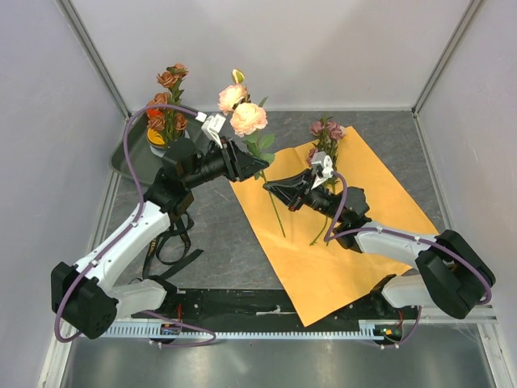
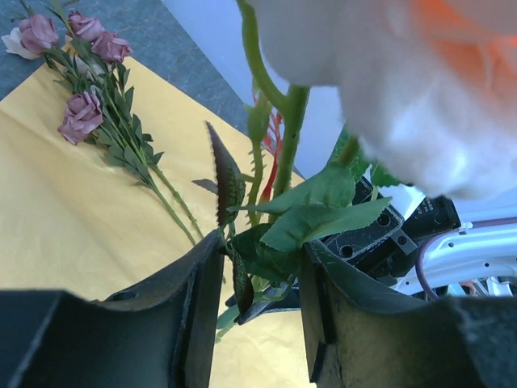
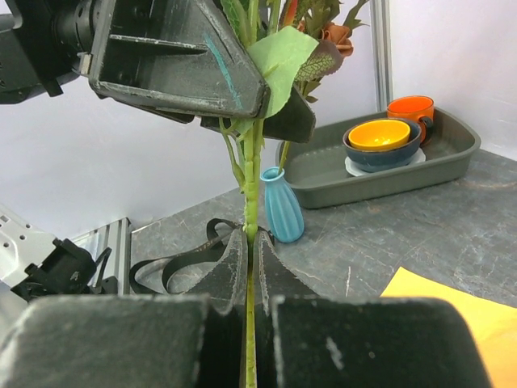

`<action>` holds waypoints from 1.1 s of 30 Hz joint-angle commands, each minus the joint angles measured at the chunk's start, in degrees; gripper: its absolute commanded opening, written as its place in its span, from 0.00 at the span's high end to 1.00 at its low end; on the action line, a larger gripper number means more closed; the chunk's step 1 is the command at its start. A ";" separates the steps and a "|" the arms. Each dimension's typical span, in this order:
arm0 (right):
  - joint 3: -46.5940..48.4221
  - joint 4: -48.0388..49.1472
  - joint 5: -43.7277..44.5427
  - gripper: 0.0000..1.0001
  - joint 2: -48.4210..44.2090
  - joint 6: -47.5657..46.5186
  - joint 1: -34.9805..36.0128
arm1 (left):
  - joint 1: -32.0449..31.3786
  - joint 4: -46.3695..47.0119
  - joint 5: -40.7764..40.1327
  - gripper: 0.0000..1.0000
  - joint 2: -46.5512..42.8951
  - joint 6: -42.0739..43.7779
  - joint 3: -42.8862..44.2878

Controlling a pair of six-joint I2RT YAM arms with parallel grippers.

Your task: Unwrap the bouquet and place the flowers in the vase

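A peach-pink rose stem (image 1: 242, 113) stands upright over the orange paper sheet (image 1: 347, 250). My right gripper (image 1: 271, 187) (image 3: 252, 238) is shut on its lower green stem (image 3: 251, 186). My left gripper (image 1: 246, 166) (image 2: 262, 250) sits higher up, its jaws apart around the stem's leaves (image 2: 323, 206). The mauve roses (image 1: 327, 133) (image 2: 81, 113) lie on the paper. The teal ribbed vase (image 3: 283, 206) stands on the table behind the held stem, with rust-brown roses (image 1: 168, 89) rising from that spot. In the top view the left arm hides the vase.
The loose black ribbon (image 1: 174, 250) (image 3: 174, 263) lies on the table by the left arm. A grey tray (image 3: 452, 158) (image 1: 121, 158) at the back left holds an orange cup (image 3: 410, 107) and a blue bowl (image 3: 380, 137) with a yellow inside. White walls enclose the table.
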 commanded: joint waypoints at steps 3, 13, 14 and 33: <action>2.83 0.64 -0.72 1.00 0.06 -2.92 1.33 | -0.56 0.05 -0.99 0.63 0.39 2.19 2.64; 2.74 -0.67 2.61 0.44 -0.11 -3.62 1.60 | -0.56 -5.39 -5.21 0.98 -4.70 7.54 2.11; 2.05 -0.67 3.58 0.35 -0.72 -3.71 1.51 | -0.65 -6.79 -5.56 0.98 -5.58 8.33 2.02; 1.25 -5.25 18.26 0.10 -0.99 -4.59 1.34 | -0.47 -28.69 -64.43 0.98 -25.72 32.60 6.85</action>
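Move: The left hand's half-open fingers already straddle the peach flowers' stem, right at its hand point. The vase with the brown roses stands about 25 cm to its left, 6 cm farther out and some 26 cm lower. The black ribbon lies about 24 cm left, 7 cm back and 32 cm down; the yellow bowl is about 31 cm left and 26 cm ahead, 28 cm down. The right hand still pinches the same stem, with the left fingertips some 5 cm above it and 3 cm ahead. Holding nearly still, the left fingers shut on the stem under the leaves; only then does the right hand open wide and let go, backing off about 4 cm forward and slightly right. The left hand then sweeps the flowers some 18 cm left and about 8 cm up, gathering speed towards the vase, while its wrist swings counter-clockwise roughly 45 degrees. ##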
